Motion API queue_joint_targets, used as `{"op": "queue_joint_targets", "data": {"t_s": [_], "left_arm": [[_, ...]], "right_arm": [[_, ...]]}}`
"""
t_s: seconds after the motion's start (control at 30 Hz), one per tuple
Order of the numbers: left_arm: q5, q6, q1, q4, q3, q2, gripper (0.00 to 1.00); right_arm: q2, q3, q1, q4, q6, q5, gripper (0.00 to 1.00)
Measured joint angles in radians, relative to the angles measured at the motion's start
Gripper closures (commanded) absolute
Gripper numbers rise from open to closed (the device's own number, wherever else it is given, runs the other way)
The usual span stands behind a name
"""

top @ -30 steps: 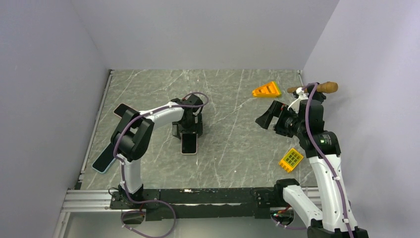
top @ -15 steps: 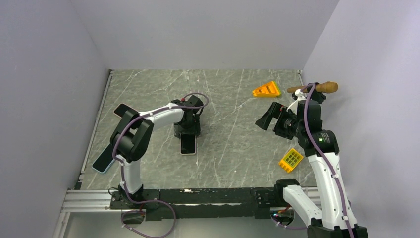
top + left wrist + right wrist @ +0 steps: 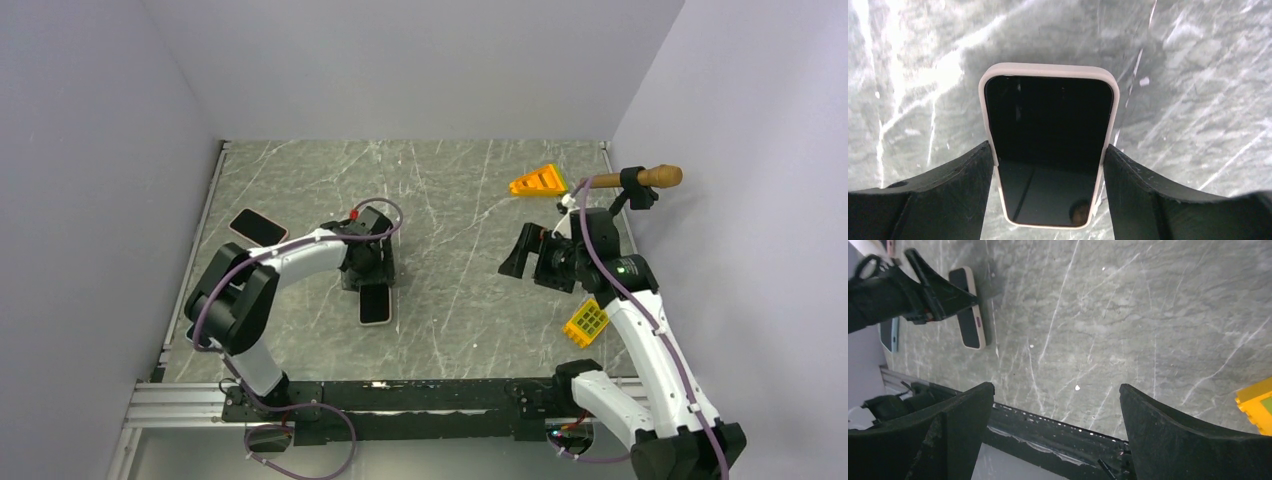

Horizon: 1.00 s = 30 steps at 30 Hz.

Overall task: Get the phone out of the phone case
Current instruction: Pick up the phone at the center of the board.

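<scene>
The phone (image 3: 1048, 130), black screen up, sits in its pale pink case (image 3: 1048, 70). My left gripper (image 3: 1049, 150) is shut on the case, one finger pressed against each long side about midway along. From above, the cased phone (image 3: 375, 304) lies left of the table's middle, sticking out toward the near edge from the left gripper (image 3: 367, 274). Whether it is lifted off the marble I cannot tell. My right gripper (image 3: 522, 256) hangs open and empty to the right, well apart. The right wrist view shows the phone (image 3: 972, 327) at upper left.
A second phone (image 3: 258, 227) lies at the back left, and a bluish one (image 3: 889, 334) by the left wall. An orange wedge (image 3: 538, 181) and a wooden-handled tool (image 3: 640, 178) are at the back right. A yellow block (image 3: 587, 322) is near the right arm.
The left jaws closed onto the case's sides and the arm drew the phone slightly toward the near left. The right arm swung left and lower, jaws still wide.
</scene>
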<state>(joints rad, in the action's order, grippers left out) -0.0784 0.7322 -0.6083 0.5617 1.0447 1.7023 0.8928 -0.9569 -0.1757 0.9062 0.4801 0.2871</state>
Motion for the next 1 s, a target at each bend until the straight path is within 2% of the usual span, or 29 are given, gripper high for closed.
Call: {"op": "queue_joint_targets", "data": {"t_s": [0.33,0.57,0.7,0.83,0.93,1.0], "left_arm": [[0.059,0.131,-0.001,-0.013,-0.083,-0.264,1.0],[0.171,0.304,-0.001,-0.115,-0.22,-0.428,1.0],[0.21,0.368,-0.001,-0.125,-0.24,-0.446,1.0],[0.229,0.417,-0.001,-0.125,-0.24,-0.478,1.0],[0.245,0.439,-0.001,-0.13,-0.24,-0.499,1.0],[0.254,0.443,-0.001,-0.131,-0.24,-0.505,1.0]], "right_arm": [[0.09,0.092,-0.175,-0.101,0.057,-0.043,0.0],[0.196,0.099,-0.43,-0.22,0.124,-0.109,0.03],[0.235,0.109,-0.595,-0.352,0.161,-0.126,0.13],[0.27,0.119,-0.709,-0.476,0.183,-0.13,0.23],[0.322,0.116,-0.777,-0.537,0.188,-0.148,0.41],[0.359,0.116,-0.81,-0.566,0.196,-0.159,0.46]]}}
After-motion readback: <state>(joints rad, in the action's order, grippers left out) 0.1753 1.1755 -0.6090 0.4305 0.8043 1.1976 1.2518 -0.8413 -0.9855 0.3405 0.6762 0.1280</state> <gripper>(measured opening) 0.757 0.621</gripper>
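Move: The phone in its pink case is already between the left fingers, gripped near its middle, with its near end low by the table. From the right hand, that phone lies about 31 cm to the left, some 5 cm ahead and 17 cm lower. A yellow block stands roughly 18 cm to the right hand's right, about 1 cm nearer the base and 18 cm below. A second phone lies some 30 cm left of the left hand and 18 cm ahead. Up by about 11 cm and some 5 cm back, the left hand lifts the phone in its unchanged grip, rolling about 30 degrees so its fingertips swing to the right. The right hand comes down first, then sweeps about 20 cm left and drifts back towards the phone's right side, turning some 30 degrees counter-clockwise as its fingers partly close. ##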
